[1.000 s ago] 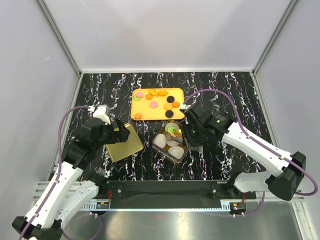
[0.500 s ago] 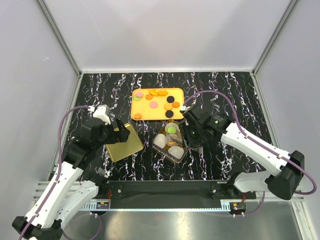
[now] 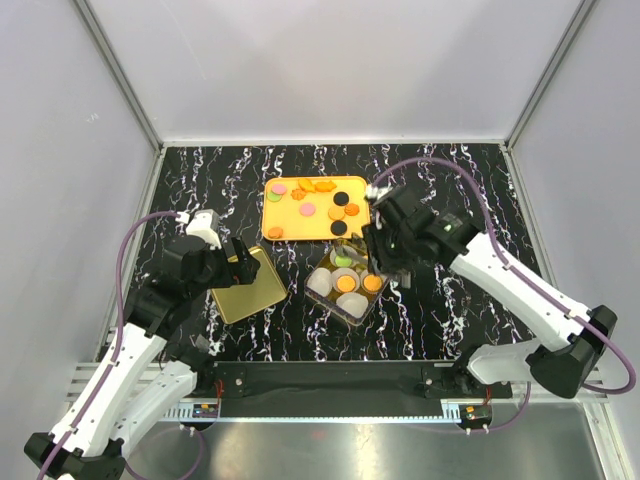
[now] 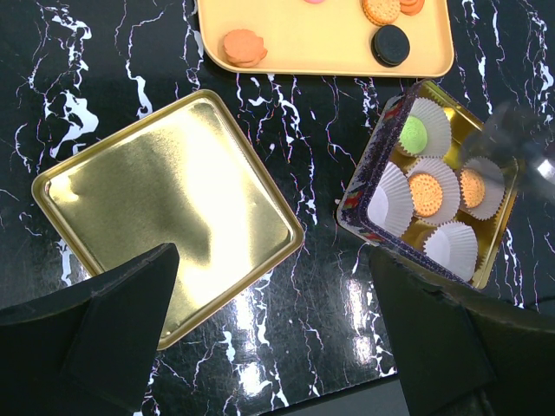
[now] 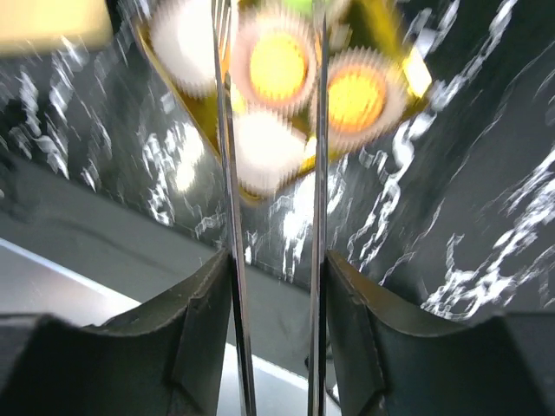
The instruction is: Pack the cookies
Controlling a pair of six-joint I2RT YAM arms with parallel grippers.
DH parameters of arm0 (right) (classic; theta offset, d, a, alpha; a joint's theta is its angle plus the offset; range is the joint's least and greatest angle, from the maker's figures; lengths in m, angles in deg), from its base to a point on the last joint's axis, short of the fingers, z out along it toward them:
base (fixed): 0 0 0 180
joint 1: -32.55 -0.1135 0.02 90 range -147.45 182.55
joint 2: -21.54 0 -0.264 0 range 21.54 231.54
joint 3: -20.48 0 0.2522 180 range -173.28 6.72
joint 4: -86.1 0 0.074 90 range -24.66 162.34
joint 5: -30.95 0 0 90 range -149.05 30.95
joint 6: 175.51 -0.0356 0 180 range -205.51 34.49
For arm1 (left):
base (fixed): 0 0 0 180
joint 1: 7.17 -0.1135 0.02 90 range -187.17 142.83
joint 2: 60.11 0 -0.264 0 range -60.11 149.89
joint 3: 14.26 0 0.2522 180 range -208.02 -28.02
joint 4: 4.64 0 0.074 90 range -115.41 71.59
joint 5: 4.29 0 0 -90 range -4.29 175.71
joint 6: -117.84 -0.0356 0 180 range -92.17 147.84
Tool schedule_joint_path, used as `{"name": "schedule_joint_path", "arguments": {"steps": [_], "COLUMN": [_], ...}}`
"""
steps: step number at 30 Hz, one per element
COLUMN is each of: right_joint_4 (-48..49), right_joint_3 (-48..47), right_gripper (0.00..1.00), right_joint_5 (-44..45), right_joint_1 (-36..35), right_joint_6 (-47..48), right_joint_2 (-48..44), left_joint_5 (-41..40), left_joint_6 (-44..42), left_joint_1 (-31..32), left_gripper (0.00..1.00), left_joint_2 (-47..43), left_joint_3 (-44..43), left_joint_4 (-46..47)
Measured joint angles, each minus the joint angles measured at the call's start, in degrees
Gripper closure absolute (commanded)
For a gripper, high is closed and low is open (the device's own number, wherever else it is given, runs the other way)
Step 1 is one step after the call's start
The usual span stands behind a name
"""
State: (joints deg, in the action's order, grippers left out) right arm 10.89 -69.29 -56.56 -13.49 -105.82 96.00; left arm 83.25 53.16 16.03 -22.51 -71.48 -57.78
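Observation:
Several cookies, such as a black one [image 3: 340,198] and a pink one [image 3: 307,209], lie on the orange tray [image 3: 320,222]. The open gold box [image 3: 327,297] holds white paper cups with two orange cookies [image 3: 346,283] and a green one [image 3: 343,262] in them. They also show in the left wrist view [image 4: 426,192] and the right wrist view [image 5: 277,65]. My right gripper [image 3: 385,245] [image 5: 276,260] is shut on thin metal tongs [image 5: 227,173], above the box's far right side. The tongs carry nothing. My left gripper [image 3: 235,262] [image 4: 273,260] is open and empty.
The gold lid [image 3: 245,287] [image 4: 165,208] lies flat on the table left of the box, under my left gripper. The orange tray [image 4: 329,43] sits behind both. White walls close in the black marbled table [image 3: 450,180].
My right gripper with the tongs has lifted off the box and moved back toward the tray's right end, uncovering two orange cookies in cups. The left arm has not moved.

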Motion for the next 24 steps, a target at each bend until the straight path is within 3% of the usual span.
{"name": "schedule_joint_path", "arguments": {"steps": [9,16,24], "right_joint_4": [3.8,7.2,10.2], "right_joint_3": [-10.0,-13.9,-17.5], "right_gripper": [0.49,0.5,0.49], "right_joint_5": [-0.6,-1.4,-0.4], "right_joint_1": [15.2,17.2,17.6], "right_joint_6": [5.9,7.3,7.3], "right_joint_2": [7.9,21.4,29.7], "left_joint_5": [0.0,0.0,0.0], "left_joint_6": [0.0,0.0,0.0], "left_joint_1": [0.0,0.1,0.2], "left_gripper": [0.01,0.01,0.01], "left_joint_2": [0.0,0.8,0.8], "left_joint_3": [0.0,0.0,0.0], "left_joint_4": [0.0,0.0,0.0]}}
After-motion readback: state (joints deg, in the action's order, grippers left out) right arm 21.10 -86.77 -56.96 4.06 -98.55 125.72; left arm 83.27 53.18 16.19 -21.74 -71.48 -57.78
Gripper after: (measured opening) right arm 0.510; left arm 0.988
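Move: The next orange cookie, nearest the tray's right edge, lies some 24 cm ahead of my right hand, 3 cm to its left and about 18 cm below. At that depth too, the black cookie at the tray's near edge is 18 cm ahead and 6 cm left, the other orange cookie 23 ahead and 7 left; the box's middle is 2 ahead and 4 left. From my left hand the target is roughly 22 cm ahead and 22 cm right. With the metal tongs still held half open in my right hand, I leave the box and swing forward about 17 cm to the orange cookie at the tray's right side. I first rise some 4 cm, then sink about 9 cm on the way, turning the wrist roughly 10 degrees clockwise, until the tong tips are close over that cookie; I don't close them. ##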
